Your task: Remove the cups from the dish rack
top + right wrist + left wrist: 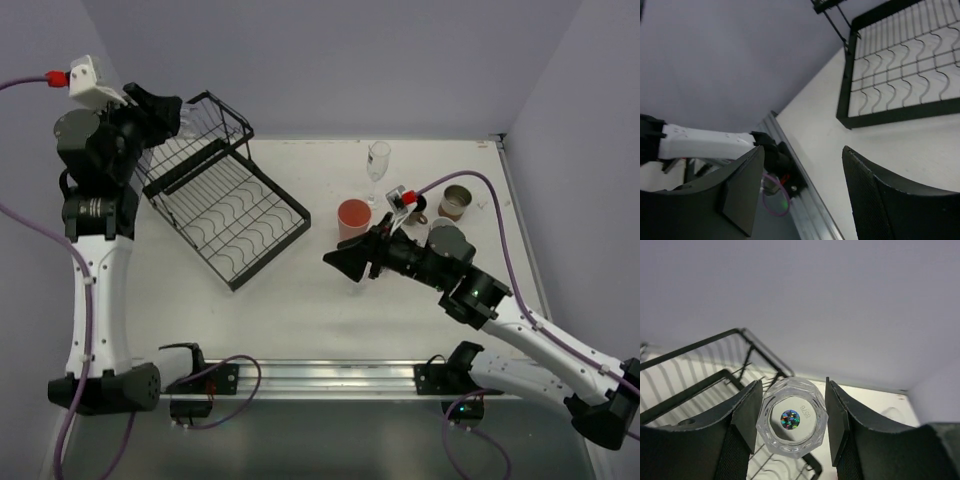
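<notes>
The black wire dish rack (275,250) lies at the left of the table, its raised basket at the back. Over that basket my left gripper (178,112) is shut on a clear faceted glass (792,417); both pads press its sides and its base faces the wrist camera. The rack's bars (700,347) show below it. A salmon tumbler (353,218), a clear stemmed glass (378,160) and a brown-silvery cup (456,202) stand on the table to the right of the rack. My right gripper (345,262) hangs open and empty just in front of the tumbler.
The rack's flat tray (890,116) holds nothing that I can see. An aluminium rail (320,375) with the arm bases runs along the near edge. Grey walls close the back and right sides. Purple cables trail from both arms.
</notes>
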`<state>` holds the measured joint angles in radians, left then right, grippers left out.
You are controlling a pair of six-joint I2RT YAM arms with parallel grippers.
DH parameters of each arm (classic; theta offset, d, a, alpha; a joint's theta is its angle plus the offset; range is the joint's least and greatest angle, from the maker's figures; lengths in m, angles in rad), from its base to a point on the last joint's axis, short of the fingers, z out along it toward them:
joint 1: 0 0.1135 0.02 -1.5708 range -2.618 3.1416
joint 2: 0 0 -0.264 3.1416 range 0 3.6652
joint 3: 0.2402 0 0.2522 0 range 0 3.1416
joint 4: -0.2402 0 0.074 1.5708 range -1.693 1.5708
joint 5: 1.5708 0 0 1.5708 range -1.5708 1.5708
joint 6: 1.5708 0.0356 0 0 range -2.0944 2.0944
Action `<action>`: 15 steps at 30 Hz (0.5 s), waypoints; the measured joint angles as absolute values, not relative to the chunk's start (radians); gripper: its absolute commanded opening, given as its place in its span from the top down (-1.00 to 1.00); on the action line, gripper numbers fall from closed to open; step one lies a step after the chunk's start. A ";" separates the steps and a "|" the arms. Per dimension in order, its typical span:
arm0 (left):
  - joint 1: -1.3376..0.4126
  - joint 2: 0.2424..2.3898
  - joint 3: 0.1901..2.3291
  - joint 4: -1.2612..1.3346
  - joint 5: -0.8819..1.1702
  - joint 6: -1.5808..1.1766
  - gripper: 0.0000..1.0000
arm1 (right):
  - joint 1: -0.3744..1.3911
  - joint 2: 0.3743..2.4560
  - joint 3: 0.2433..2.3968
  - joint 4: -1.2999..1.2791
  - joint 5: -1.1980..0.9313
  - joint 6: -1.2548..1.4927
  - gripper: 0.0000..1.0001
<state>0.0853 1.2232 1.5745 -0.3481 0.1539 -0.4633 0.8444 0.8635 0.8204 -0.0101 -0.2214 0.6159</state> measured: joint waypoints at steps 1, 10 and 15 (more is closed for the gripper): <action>0.082 1.174 1.542 -0.307 0.193 -0.489 0.36 | 0.844 0.865 0.820 0.028 -0.237 0.639 -0.34; 0.063 0.817 0.971 0.177 0.546 -0.881 0.36 | 0.846 0.944 0.816 0.407 -0.325 0.833 -0.34; 0.035 0.722 0.762 0.329 0.618 -1.067 0.38 | 0.852 1.032 0.817 0.546 -0.363 0.884 -0.34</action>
<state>0.0345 0.7219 0.7624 0.3294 0.6178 -1.0672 0.8524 1.0321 0.8169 0.5457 -0.3626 0.8837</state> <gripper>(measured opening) 0.554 0.672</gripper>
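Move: The left gripper holds the clear glass; the open right gripper waits about 33 cm to its right, 21 cm back and 15 cm lower. Beneath the left gripper, the rack's upper tier is some 14 cm ahead and 3 cm left, the lower tier 5 cm ahead and 9 cm right. From the right gripper, the held glass is 26 cm ahead, 33 cm left and 15 cm up; on the table the pink cup is 25 cm ahead, 3 cm right. Bring the left gripper back about 13 cm and 11 cm right, towards the right gripper, rising slightly before sinking, while swinging it some 35 degrees clockwise and rolling its left side down; keep the glass pinched. Raise the open right gripper to meet it, then ease it left, tilting its fingertips up. ##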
